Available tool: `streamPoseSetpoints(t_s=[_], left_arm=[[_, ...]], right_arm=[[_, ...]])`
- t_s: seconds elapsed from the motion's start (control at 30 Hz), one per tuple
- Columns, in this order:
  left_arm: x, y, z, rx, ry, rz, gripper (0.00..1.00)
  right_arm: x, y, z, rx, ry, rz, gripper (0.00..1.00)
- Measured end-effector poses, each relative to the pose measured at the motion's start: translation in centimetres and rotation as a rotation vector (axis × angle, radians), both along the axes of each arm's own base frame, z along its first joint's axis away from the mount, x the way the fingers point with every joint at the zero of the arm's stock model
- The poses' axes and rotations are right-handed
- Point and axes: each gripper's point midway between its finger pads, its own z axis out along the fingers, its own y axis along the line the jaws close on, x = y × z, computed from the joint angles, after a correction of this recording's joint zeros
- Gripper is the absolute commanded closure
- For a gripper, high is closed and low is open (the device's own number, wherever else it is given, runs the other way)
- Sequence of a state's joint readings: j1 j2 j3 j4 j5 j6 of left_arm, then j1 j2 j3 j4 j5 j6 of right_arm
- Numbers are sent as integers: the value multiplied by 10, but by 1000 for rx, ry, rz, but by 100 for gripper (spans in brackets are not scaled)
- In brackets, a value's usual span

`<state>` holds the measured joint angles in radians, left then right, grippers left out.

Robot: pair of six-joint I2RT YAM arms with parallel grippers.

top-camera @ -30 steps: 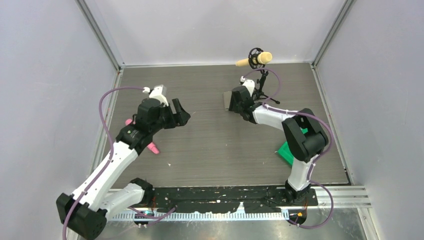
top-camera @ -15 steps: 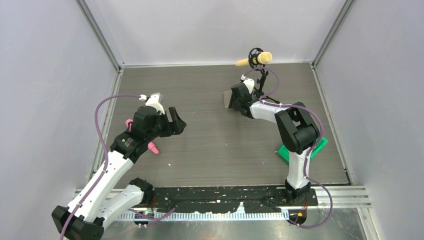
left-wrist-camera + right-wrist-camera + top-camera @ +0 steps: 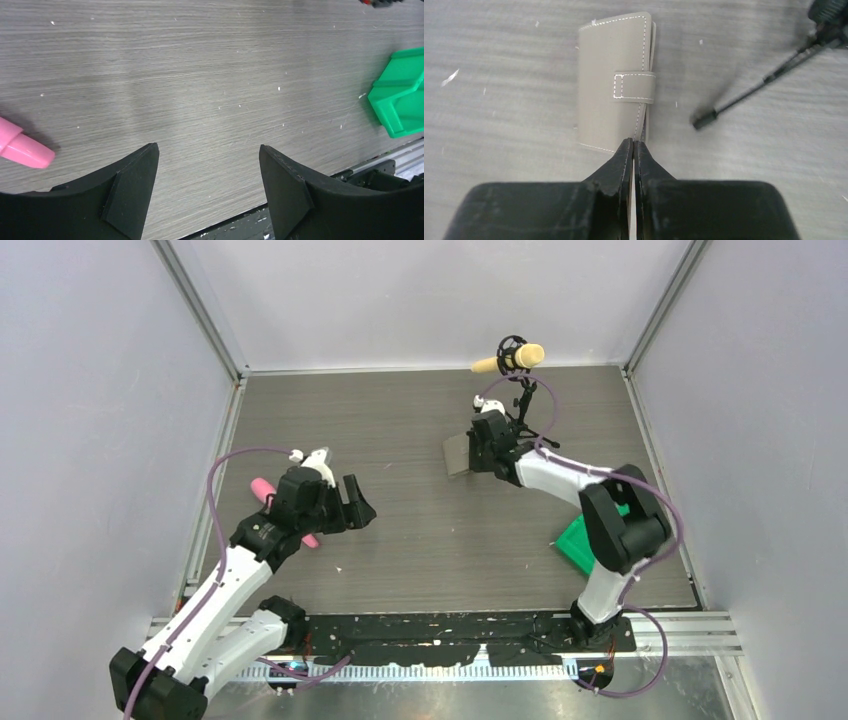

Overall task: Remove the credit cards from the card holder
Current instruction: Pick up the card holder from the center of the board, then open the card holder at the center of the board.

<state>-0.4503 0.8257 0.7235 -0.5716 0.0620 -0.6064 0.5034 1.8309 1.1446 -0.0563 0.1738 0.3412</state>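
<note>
The card holder (image 3: 616,80) is a grey-olive wallet lying closed on the table, its strap (image 3: 634,87) fastened across the edge. No credit cards show; they are hidden. My right gripper (image 3: 633,144) is shut, its tips meeting at the holder's near edge by the open side; I cannot tell whether they pinch any of it. In the top view the holder (image 3: 457,454) lies just left of the right gripper (image 3: 482,452). My left gripper (image 3: 360,503) hovers open over bare table at the left, far from the holder, with nothing between its fingers (image 3: 132,185).
A green bin (image 3: 575,540) sits at the right by the right arm's base, also seen as the green bin (image 3: 400,100). A microphone on a black stand (image 3: 512,358) rises behind the holder. A pink object (image 3: 22,149) lies under the left arm.
My right gripper has shut at the holder's near edge and drawn back slightly, uncovering more of the holder. The left arm has swung toward the near edge with its jaws still open.
</note>
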Motion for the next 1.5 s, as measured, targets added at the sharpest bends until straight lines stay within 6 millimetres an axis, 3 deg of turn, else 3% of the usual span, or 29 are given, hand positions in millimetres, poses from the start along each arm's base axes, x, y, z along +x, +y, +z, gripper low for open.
streamPoseSetpoints(t_s=[0.23, 0.43, 0.73, 0.97, 1.03, 1.2, 1.3, 1.5], left_arm=[[-3, -6, -6, -23, 44, -16, 23], [-4, -6, -9, -15, 55, -21, 21], [-1, -1, -23, -10, 113, 0, 20], [-4, 8, -40, 7, 159, 27, 20], [-4, 9, -41, 8, 163, 32, 21], [-5, 10, -42, 5, 164, 35, 21], [-9, 8, -43, -8, 169, 20, 21], [-16, -5, -45, -64, 183, -43, 23]], right_arm=[[-67, -4, 55, -71, -53, 111, 95], [-122, -7, 70, -226, -56, 179, 95], [-188, 4, 52, -420, -4, 313, 95], [-233, 45, 15, -524, 25, 469, 94], [-244, 55, 7, -538, 32, 503, 92], [-264, 79, -3, -498, 41, 548, 76], [-268, 90, 3, -414, 30, 551, 72], [-265, 84, 30, -228, 0, 516, 69]])
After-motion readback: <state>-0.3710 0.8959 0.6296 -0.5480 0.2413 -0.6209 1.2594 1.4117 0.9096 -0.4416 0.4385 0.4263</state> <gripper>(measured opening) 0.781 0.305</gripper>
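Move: The right fingers already pinch the card holder's near right corner, its middle about 5 cm ahead and 3 cm left. It is bound for bare board about 21 cm back, 10 cm left and 2 cm lower. The tripod stands some 11 cm ahead and 16 cm right. From the left hand, that spot is roughly 8 cm back, 17 cm right, 13 cm down; the card holder is 18 cm ahead, 26 cm right, 11 cm down. Right hand arcs the card holder up, back about 25 cm, then down and left, releasing it; left hand sinks. ##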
